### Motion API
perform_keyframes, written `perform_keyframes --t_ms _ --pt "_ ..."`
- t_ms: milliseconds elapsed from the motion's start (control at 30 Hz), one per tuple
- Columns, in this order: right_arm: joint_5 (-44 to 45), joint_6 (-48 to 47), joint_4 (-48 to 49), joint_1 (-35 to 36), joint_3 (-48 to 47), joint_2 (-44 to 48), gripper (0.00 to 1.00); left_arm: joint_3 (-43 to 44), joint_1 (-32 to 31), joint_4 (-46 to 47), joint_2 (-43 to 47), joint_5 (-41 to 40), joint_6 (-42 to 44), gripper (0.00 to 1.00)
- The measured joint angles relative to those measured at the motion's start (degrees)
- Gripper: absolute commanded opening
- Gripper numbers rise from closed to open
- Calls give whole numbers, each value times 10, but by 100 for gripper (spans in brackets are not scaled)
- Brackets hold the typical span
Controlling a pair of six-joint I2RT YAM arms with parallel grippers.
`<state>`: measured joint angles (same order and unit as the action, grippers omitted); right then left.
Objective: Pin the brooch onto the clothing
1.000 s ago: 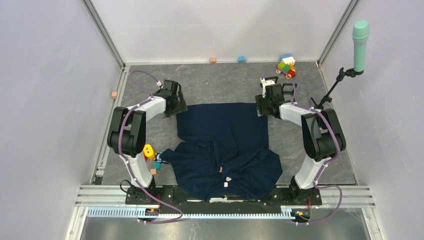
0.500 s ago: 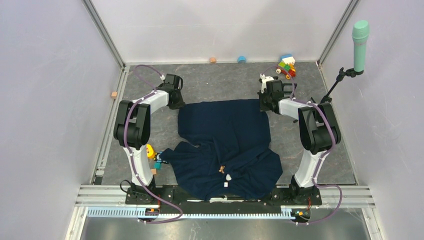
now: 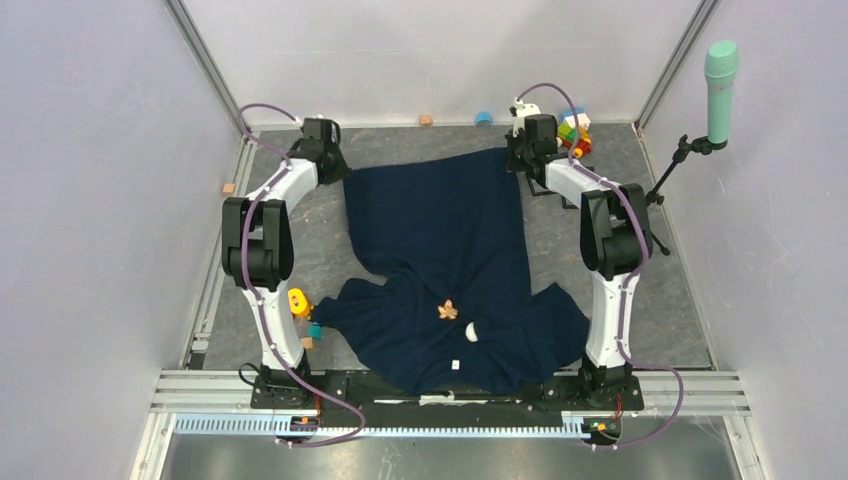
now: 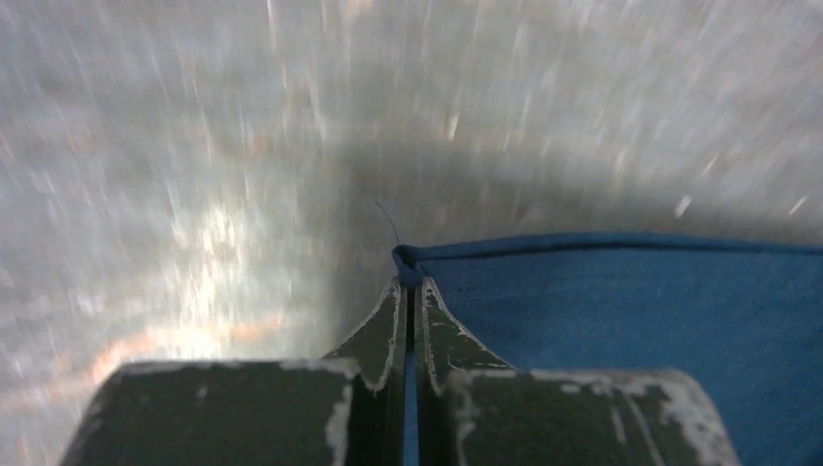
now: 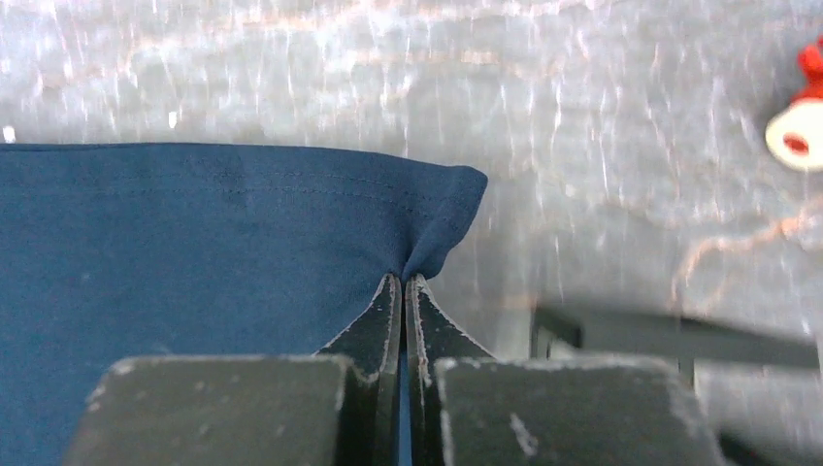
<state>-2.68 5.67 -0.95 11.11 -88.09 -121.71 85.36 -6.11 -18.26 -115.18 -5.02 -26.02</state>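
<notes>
The clothing, a dark navy shirt, lies stretched along the grey table from the far end to the near edge. A small tan, star-shaped brooch rests on the shirt's near part, with a small white bit beside it. My left gripper is shut on the far-left hem corner; in the left wrist view the left gripper pinches bunched blue fabric. At the far-right hem corner my right gripper is shut too; the right wrist view shows the right gripper clamping the cloth.
Coloured toy blocks sit at the far right, just behind the right gripper; a red-and-white piece shows in the right wrist view. A teal microphone on a stand rises at the right. A yellow toy and a teal block lie by the left arm.
Both grippers have shut on the hem corners and moved toward the far wall, dragging the shirt with them. The cloth is now stretched longer and the brooch lies more exposed.
</notes>
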Motion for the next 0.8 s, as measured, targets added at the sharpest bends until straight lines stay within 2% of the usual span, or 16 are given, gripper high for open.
perform_keyframes --t_ms 200,333,367,433,467,533,567,633,700,800 --pt "-13 33 5 -8 -170 -130 0 169 39 22 -91 31 0 2" --pt "-21 61 37 -16 -209 -182 0 248 53 21 -165 55 0 2" --pt "-23 69 47 -18 -209 -191 2 266 55 18 -184 61 0 2" --pt "-27 81 64 -22 -209 -203 15 299 57 14 -220 71 0 6" --pt "-30 86 77 -24 -210 -208 25 313 58 11 -234 76 0 18" --pt "-38 94 97 -29 -210 -216 41 335 60 6 -257 86 1 54" --pt "-42 95 105 -31 -210 -217 51 342 62 6 -264 87 3 68" --pt "-51 91 118 -35 -210 -217 67 348 67 5 -268 92 5 86" --pt "-64 84 134 -38 -213 -217 78 352 72 7 -268 97 6 92" --pt "-94 64 142 -42 -206 -204 83 343 76 11 -258 98 6 96"
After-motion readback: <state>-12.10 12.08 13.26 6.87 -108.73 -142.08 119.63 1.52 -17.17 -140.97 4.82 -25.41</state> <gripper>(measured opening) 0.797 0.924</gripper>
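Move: The garment's far corners are already pinched, one in each hand. The left corner's laying spot is bare table about 13 cm ahead, 3 cm left and 6 below its hand; an orange block stands some 20 cm ahead and 20 right. The right corner's spot is about 12 cm ahead and 6 below that hand; from there a blue cup is 15 ahead, 8 left, a toy train 10 ahead, 16 right, and the near black stand 3 back, 8 right. The garment's far edge is drawn forward over the table by both hands together, towards the back wall: some 13 cm by the left, which arches up 4 cm and then dips 6, about 10 cm by the right, which sinks nearly 4. Near the end both open wide and let go of the corners, the right rising 3 cm as it does; both wrists tip their fingers up roughly 10 degrees. ##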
